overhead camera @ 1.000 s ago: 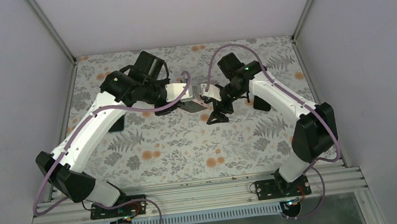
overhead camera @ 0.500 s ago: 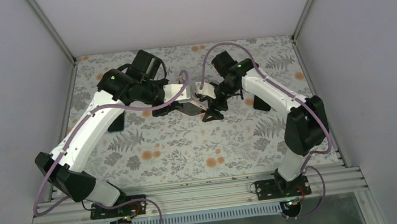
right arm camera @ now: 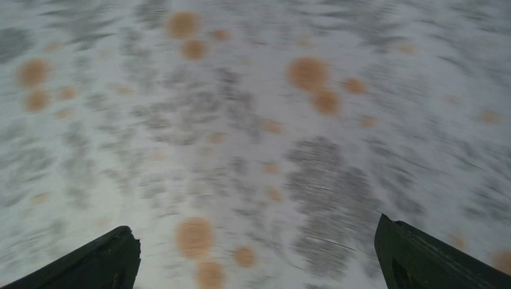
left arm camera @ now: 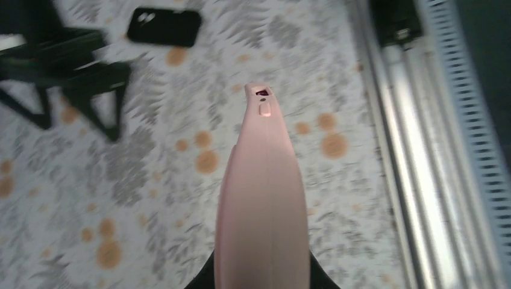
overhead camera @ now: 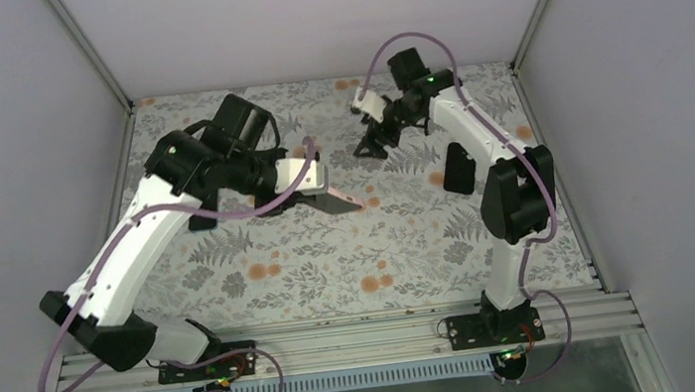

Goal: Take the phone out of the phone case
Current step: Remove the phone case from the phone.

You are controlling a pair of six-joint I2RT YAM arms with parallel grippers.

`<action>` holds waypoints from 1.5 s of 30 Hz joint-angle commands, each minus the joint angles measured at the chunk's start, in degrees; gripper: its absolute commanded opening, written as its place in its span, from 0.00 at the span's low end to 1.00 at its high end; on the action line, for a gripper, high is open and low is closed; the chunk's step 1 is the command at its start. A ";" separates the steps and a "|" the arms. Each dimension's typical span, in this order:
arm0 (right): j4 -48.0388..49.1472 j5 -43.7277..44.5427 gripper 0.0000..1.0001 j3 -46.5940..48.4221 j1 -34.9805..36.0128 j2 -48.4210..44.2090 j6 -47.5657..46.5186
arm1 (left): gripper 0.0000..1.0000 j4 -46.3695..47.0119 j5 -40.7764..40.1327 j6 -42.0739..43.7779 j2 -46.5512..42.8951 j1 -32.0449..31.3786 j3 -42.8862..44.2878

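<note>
My left gripper (overhead camera: pixel 312 196) is shut on the salmon-pink phone case (overhead camera: pixel 345 202) and holds it above the middle of the table. In the left wrist view the phone case (left arm camera: pixel 263 198) is seen edge-on, sticking out from between my black fingers (left arm camera: pixel 206 279). From above, a dark face, apparently the phone (overhead camera: pixel 328 198), still lies inside the pink rim. My right gripper (overhead camera: pixel 372 143) is open and empty over the back of the table, well apart from the case. Its view shows only blurred mat between its fingertips (right arm camera: pixel 120 244).
A bare black phone (overhead camera: pixel 457 167) lies on the floral mat at the right, also in the left wrist view (left arm camera: pixel 164 26). A dark flat object (overhead camera: pixel 203 219) is partly hidden under my left arm. The metal rail (overhead camera: pixel 341 335) runs along the near edge.
My right gripper has pulled away from the case end to the back of the table and is open and empty. My left gripper has drawn the case slightly left.
</note>
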 commanded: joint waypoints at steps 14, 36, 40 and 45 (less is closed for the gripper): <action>2.09 -1.86 1.00 -8.93 -4.06 -9.01 -3.69 | 0.02 1.73 -0.26 -0.14 -4.57 -1.05 -1.91; 9.18 -0.25 0.98 -21.81 6.34 -24.83 1.17 | 0.02 6.34 4.33 -1.59 1.13 -0.39 2.55; 12.62 3.75 0.98 -20.49 6.26 -23.51 2.83 | 0.02 3.14 6.74 -0.25 1.69 -0.47 3.47; 11.37 5.54 0.99 -14.94 5.78 -19.40 1.58 | 0.02 -0.66 6.76 1.05 2.44 -0.47 3.60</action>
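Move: The cased pink phone is still held by the left hand. Its free end lies about 11 cm back, 2 cm left and 4 cm above the right hand, and about 8 cm right, 1 cm ahead and 9 cm below the left. The black case on the table is some 20 cm right, 2 cm back and 18 cm below the right hand; the teal-edged phone is about 22 cm left, 13 cm ahead and 31 cm below the left. To the pink case's free end the right hand returns, fingers open, after first swinging on forward about 8 cm and right; it then comes back some 19 cm, left and up, tilting slightly, and starts edging forward with one finger against the case. The left hand keeps its grip, recoils back 5 cm and up, then comes forward and down again to slightly beyond its start. ##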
